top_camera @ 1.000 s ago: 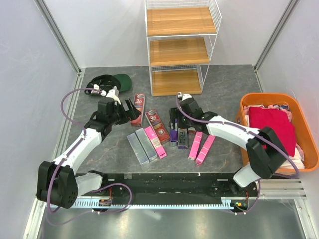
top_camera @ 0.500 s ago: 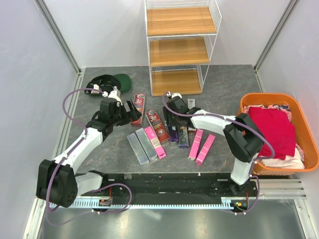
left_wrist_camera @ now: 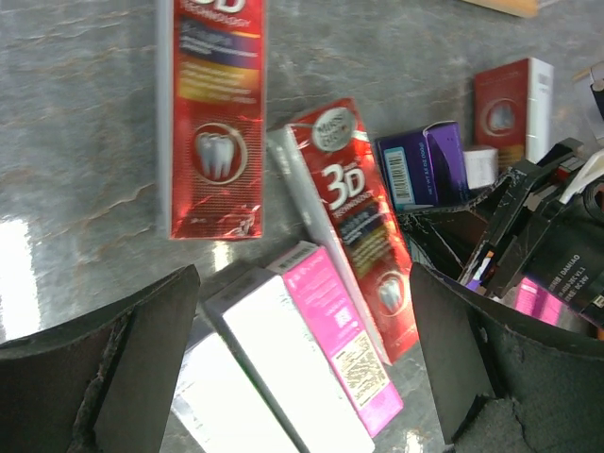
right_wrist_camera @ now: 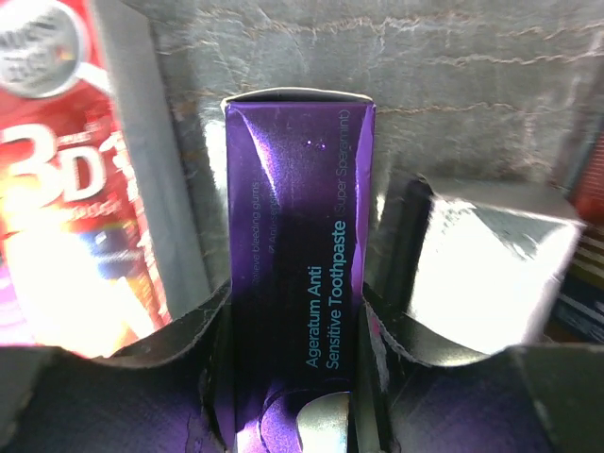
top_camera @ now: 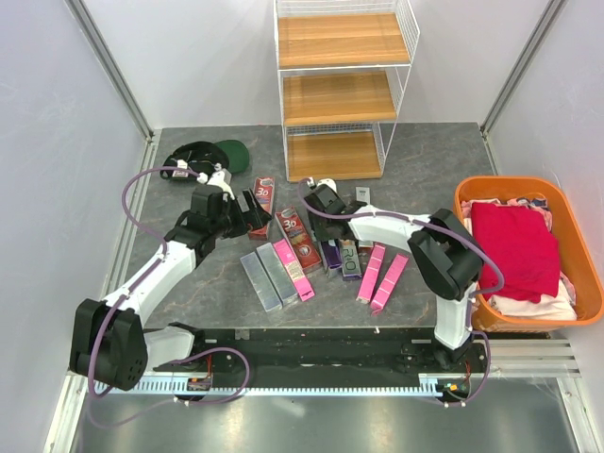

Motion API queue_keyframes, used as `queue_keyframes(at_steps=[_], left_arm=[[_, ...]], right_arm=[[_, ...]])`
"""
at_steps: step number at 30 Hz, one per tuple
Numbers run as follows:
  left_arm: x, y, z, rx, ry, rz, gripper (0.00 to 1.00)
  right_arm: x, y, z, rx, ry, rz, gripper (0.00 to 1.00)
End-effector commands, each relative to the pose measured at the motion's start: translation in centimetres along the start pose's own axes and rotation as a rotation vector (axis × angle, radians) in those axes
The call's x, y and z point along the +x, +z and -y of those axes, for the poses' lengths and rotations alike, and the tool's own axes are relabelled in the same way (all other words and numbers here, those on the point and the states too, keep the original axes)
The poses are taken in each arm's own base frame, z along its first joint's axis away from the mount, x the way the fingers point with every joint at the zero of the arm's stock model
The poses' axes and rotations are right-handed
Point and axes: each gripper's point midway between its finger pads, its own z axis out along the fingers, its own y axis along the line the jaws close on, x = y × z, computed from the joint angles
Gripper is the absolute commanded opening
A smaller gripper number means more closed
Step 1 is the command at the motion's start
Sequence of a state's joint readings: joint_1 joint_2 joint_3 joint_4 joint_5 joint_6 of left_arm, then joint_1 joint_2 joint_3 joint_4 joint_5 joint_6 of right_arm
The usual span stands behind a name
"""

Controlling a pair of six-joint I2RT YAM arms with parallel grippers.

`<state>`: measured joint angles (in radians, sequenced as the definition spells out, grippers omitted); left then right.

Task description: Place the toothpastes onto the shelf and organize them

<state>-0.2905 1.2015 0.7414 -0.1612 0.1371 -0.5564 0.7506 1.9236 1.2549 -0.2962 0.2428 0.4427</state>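
Note:
Several toothpastes lie flat on the grey table in front of the shelf (top_camera: 340, 94): two red 3D cartons (top_camera: 264, 203), silver ones (top_camera: 267, 276), pink ones (top_camera: 382, 274) and purple ones (top_camera: 344, 260). My right gripper (right_wrist_camera: 293, 377) is shut on a purple toothpaste carton (right_wrist_camera: 297, 283) that lies on the table, one jaw against each long side. A red carton (right_wrist_camera: 57, 217) lies to its left and a silver one (right_wrist_camera: 481, 274) to its right. My left gripper (left_wrist_camera: 297, 377) hangs open above a pink carton (left_wrist_camera: 344, 340) and a silver carton (left_wrist_camera: 283, 387), holding nothing.
An orange basket (top_camera: 472, 203) with red and pink cloth stands at the right edge. A green cap (top_camera: 222, 151) lies at the back left. The two grippers are close together over the cluster of cartons. Grey walls enclose the table.
My right arm has swung left across the cartons and its jaws have closed onto the purple carton. The left arm has barely moved and stays open.

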Motion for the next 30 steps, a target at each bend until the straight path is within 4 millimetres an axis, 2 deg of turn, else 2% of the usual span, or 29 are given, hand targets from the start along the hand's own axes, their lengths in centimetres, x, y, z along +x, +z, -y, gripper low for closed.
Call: queue_keyframes(at_steps=[1,4,5,6,7,8,9,10,12,14,15,17,20,23,24,27,30], left_arm=[[-0.9,-0.8,3.3,0.177,0.064,0.037,1.00],[-0.9,-1.4,4.6,0.257,0.083,0.047,1.00],[-1.6,-1.9,5.4,0.292,0.093,0.085,1.00],[-1.7,-2.3,6.1,0.328,0.101,0.089,1.00],[-1.3,-2.5,6.2,0.348,0.102,0.086,1.00],[-2.0,-3.1,7.1,0.393,0.120,0.126,1.00],[-1.7,-3.6,7.8,0.440,0.133,0.117,1.00],[-1.5,-3.8,8.0,0.463,0.139,0.119,1.00],[-2.1,-5.2,9.5,0.545,0.162,0.154,1.00],[-1.7,-6.3,10.6,0.628,0.172,0.156,1.00],[-2.4,-7.4,11.7,0.688,0.198,0.207,1.00],[-1.8,-8.6,12.7,0.776,0.196,0.207,1.00],[-1.7,-10.4,14.2,0.908,0.206,0.237,1.00],[-1.4,-10.9,15.0,0.980,0.206,0.208,1.00],[-1.4,-10.7,15.1,0.982,0.197,0.201,1.00],[-1.5,-9.7,14.7,0.954,0.159,0.191,1.00],[-1.7,-9.5,14.7,0.967,0.140,0.204,1.00]], right_arm=[[-5.2,-4.9,-1.6,-0.114,0.033,0.154,0.39],[-7.2,-7.5,-2.6,-0.225,0.084,0.213,0.37],[-8.0,-8.1,-2.3,-0.245,0.111,0.233,0.37],[-8.7,-9.9,-3.0,-0.326,0.130,0.253,0.37],[-9.4,-10.6,-3.5,-0.393,0.166,0.281,0.37],[-10.7,-12.3,-3.2,-0.459,0.198,0.318,0.37],[-11.6,-13.3,-3.6,-0.524,0.221,0.346,0.37],[-11.4,-14.6,-4.8,-0.646,0.222,0.331,0.37],[-12.5,-16.3,-5.1,-0.746,0.221,0.356,0.37],[-11.8,-17.9,-6.6,-0.877,0.156,0.317,0.37],[-11.6,-18.5,-7.1,-0.921,0.129,0.313,0.37],[-10.6,-19.7,-8.2,-1.027,0.080,0.284,0.37],[-9.8,-20.4,-8.5,-1.081,0.056,0.287,0.37],[-9.7,-20.9,-8.3,-1.092,0.091,0.308,0.37],[-10.0,-22.1,-8.8,-1.148,0.089,0.325,0.38],[-9.5,-23.3,-9.5,-1.245,0.081,0.299,0.37],[-9.1,-23.7,-9.8,-1.272,0.065,0.285,0.37]])
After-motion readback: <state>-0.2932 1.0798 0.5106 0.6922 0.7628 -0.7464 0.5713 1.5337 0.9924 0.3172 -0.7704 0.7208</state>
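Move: The right hand already grips the purple toothpaste near its middle, with the open left gripper about 13 cm to its left, roughly level and 9 cm higher. The nearer red 3D box lies some 6 cm left and 2 cm back of the right hand, and the R&O box about 6 cm right and 5 cm back. From the left hand, the purple toothpaste is roughly 14 cm right, 1 cm back and 10 cm down. Right hand lifts the purple toothpaste 20 cm, rolls about 60 degrees, then draws left-back; open left rises rightward towards it. ##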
